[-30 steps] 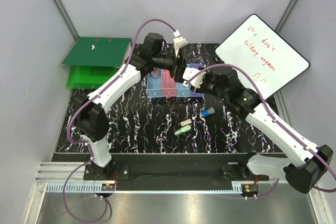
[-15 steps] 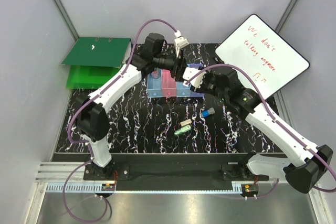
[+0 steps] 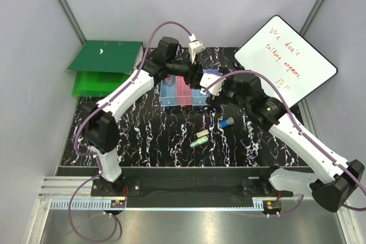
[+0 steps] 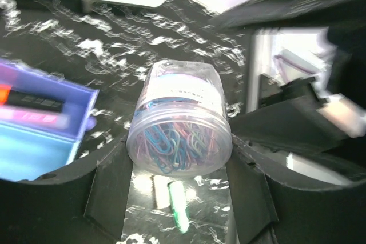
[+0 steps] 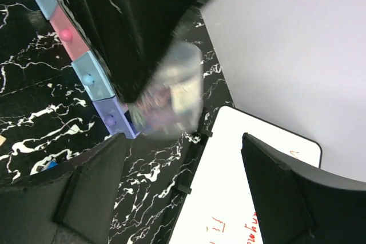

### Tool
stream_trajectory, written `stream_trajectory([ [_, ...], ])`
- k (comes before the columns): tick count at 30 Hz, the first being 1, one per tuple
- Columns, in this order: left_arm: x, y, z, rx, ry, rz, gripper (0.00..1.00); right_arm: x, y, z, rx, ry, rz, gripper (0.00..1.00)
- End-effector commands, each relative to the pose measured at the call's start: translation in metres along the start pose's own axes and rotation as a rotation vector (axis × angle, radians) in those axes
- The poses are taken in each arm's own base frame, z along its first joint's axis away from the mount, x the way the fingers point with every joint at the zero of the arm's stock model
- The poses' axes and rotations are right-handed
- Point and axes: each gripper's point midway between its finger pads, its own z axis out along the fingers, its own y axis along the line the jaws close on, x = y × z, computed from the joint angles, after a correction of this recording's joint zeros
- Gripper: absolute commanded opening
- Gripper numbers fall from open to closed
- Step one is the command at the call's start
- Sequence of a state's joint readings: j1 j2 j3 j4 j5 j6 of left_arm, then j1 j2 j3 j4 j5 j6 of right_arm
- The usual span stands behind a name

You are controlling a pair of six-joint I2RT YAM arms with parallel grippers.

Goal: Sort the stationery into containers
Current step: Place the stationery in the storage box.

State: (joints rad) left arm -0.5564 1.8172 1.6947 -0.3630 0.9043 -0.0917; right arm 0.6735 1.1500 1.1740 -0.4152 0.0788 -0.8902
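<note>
My left gripper (image 4: 178,167) is shut on a clear round jar of coloured paper clips (image 4: 179,119), held above the table beside the purple end of the containers (image 4: 51,107). In the right wrist view the same jar (image 5: 171,92) shows blurred, ahead of my right gripper (image 5: 183,187), whose fingers stand wide open and apart from it. From above, both grippers meet at the right end of the row of containers (image 3: 182,93). A blue-capped piece (image 3: 226,122), a beige piece (image 3: 202,134) and a green piece (image 3: 198,142) lie on the table nearer the bases.
A whiteboard (image 3: 286,61) with red writing leans at the back right, close to my right arm. Green binders (image 3: 106,64) lie at the back left. The table top (image 3: 143,135) is black marble-patterned.
My left gripper closed on the jar, then my right gripper opened and let go of it. Both arms stayed almost in place beside the containers.
</note>
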Motion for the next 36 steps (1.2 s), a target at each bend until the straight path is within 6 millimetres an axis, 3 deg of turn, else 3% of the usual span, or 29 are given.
stream_trajectory([
  [1,-0.006,0.043,-0.025,-0.222,0.025,0.121,0.07,-0.009,-0.022,-0.019,0.103,-0.026,0.014,0.88],
  [7,0.021,0.105,-0.058,-0.532,0.23,0.252,0.03,-0.001,-0.024,-0.032,0.137,-0.013,0.001,0.88],
  [13,0.029,0.15,-0.07,-0.69,0.445,0.487,0.0,0.003,-0.024,-0.036,0.156,-0.006,-0.008,0.88],
  [20,0.038,0.168,-0.053,-0.65,0.626,0.742,0.0,0.002,-0.028,-0.036,0.178,-0.015,-0.007,0.88],
  [26,0.042,0.187,-0.051,-0.599,0.761,0.93,0.0,0.007,-0.023,-0.037,0.178,-0.01,0.001,0.88],
  [36,0.059,0.209,-0.053,-0.561,0.933,1.042,0.0,0.006,-0.024,-0.039,0.187,-0.025,0.004,0.88],
])
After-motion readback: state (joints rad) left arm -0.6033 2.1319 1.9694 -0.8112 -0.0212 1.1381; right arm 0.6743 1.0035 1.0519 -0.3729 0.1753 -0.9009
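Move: My left hand already holds the paper-clip jar, fingers pointing right; the pink compartment of the storage box lies about 10 cm ahead, 11 cm to its left and some 23 cm below. The left blue compartment, holding the pink-capped bottle, is about 6 cm left of the pink one; the purple compartment with the markers is level with it, about 13 cm to its right. From my right hand the pink compartment is roughly 10 cm ahead, 13 cm left and 25 cm below. With the jar still pinched, I swing my left hand away from my right and over the pink compartment: left, forward and down together at first, then mostly down, easing forward last, some 14 cm forward, 14 cm down and 10 cm left in all. On the way the wrist turns about 80 degrees, so the fingers go from pointing right to steeply down. My right hand, already open, backs off a few centimetres to the right. ##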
